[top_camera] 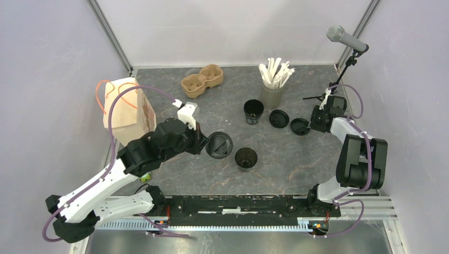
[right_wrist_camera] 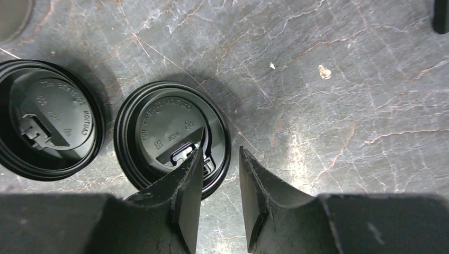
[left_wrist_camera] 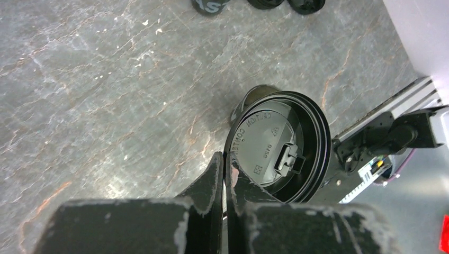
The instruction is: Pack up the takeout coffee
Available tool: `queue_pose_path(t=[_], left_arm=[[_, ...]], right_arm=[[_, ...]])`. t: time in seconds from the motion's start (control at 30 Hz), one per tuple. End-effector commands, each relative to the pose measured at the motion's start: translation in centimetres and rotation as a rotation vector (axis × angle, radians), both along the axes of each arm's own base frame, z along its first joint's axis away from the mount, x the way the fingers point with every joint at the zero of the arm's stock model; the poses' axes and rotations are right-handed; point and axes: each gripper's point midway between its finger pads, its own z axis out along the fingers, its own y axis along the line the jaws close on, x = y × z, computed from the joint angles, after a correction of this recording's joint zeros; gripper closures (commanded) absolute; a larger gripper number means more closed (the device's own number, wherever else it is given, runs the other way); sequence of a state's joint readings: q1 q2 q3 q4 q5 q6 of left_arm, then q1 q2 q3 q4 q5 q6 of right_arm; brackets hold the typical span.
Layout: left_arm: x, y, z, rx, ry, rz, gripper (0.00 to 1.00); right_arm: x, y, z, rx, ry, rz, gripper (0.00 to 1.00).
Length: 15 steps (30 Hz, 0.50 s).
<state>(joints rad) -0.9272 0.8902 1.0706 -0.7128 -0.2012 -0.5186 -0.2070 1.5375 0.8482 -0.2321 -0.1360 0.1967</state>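
Observation:
My left gripper (top_camera: 207, 143) (left_wrist_camera: 227, 159) is shut on the rim of a round black lid (top_camera: 218, 145) (left_wrist_camera: 280, 145), which it holds tilted in the air. Just right of that lid, an open-topped black takeout coffee cup (top_camera: 246, 157) stands on the table, and in the left wrist view its edge (left_wrist_camera: 253, 95) shows behind the lid. A second open black cup (top_camera: 253, 111) stands farther back. My right gripper (top_camera: 308, 126) (right_wrist_camera: 219, 153) is open and low over the table, its fingers either side of the rim of a flat-lying lid (top_camera: 299, 126) (right_wrist_camera: 169, 132).
Another black lid (top_camera: 279, 118) (right_wrist_camera: 47, 119) lies left of the right gripper. A grey cup of white sticks (top_camera: 272, 92) and a brown pulp carrier (top_camera: 202, 80) stand at the back. A paper bag (top_camera: 128, 108) is at the left and a microphone stand (top_camera: 347, 38) at the back right.

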Motion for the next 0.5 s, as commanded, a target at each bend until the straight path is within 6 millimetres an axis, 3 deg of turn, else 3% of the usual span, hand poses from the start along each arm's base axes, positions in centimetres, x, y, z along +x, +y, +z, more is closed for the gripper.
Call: queue_pose_path(t=[0.0, 0.13, 0.3, 0.47], left_arm=[[-1.1, 2.0, -1.2, 0.073, -0.039, -0.045, 0.98], [-1.5, 1.9, -1.5, 0.061, -0.037, -0.066, 0.98], [-2.0, 1.9, -2.2, 0.069, -0.023, -0.093, 0.98], [-2.1, 2.7, -2.5, 0.068, -0.037, -0.071, 0.98]], right_arm=[[0.8, -0.2, -0.9, -0.037, -0.005, -0.01, 0.65], [1.2, -0.5, -1.2, -0.076, 0.017, -0.002, 0.7], [1.2, -1.0, -1.2, -0.111, 0.028, -0.009, 0.9], [1.5, -0.7, 1.2, -0.117, -0.031, -0.01, 0.96]])
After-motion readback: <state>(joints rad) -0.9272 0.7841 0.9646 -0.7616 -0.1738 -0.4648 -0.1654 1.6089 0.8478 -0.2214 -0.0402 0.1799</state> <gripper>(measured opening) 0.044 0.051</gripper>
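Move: The lid to be gripped lies about 5 cm to the right hand's left, level with it, roughly 3 cm lower. The other lid on the table stands some 15 cm left and 4 cm farther out, the straw pot about 18 cm left and 11 cm ahead. The left hand already holds a lid; from it the single cup is some 15 cm right, 1 cm back and 20 cm below. Right hand sinks about 2.5 cm, pinching the lid's right rim; left hand carries its lid down, back, leftward. ##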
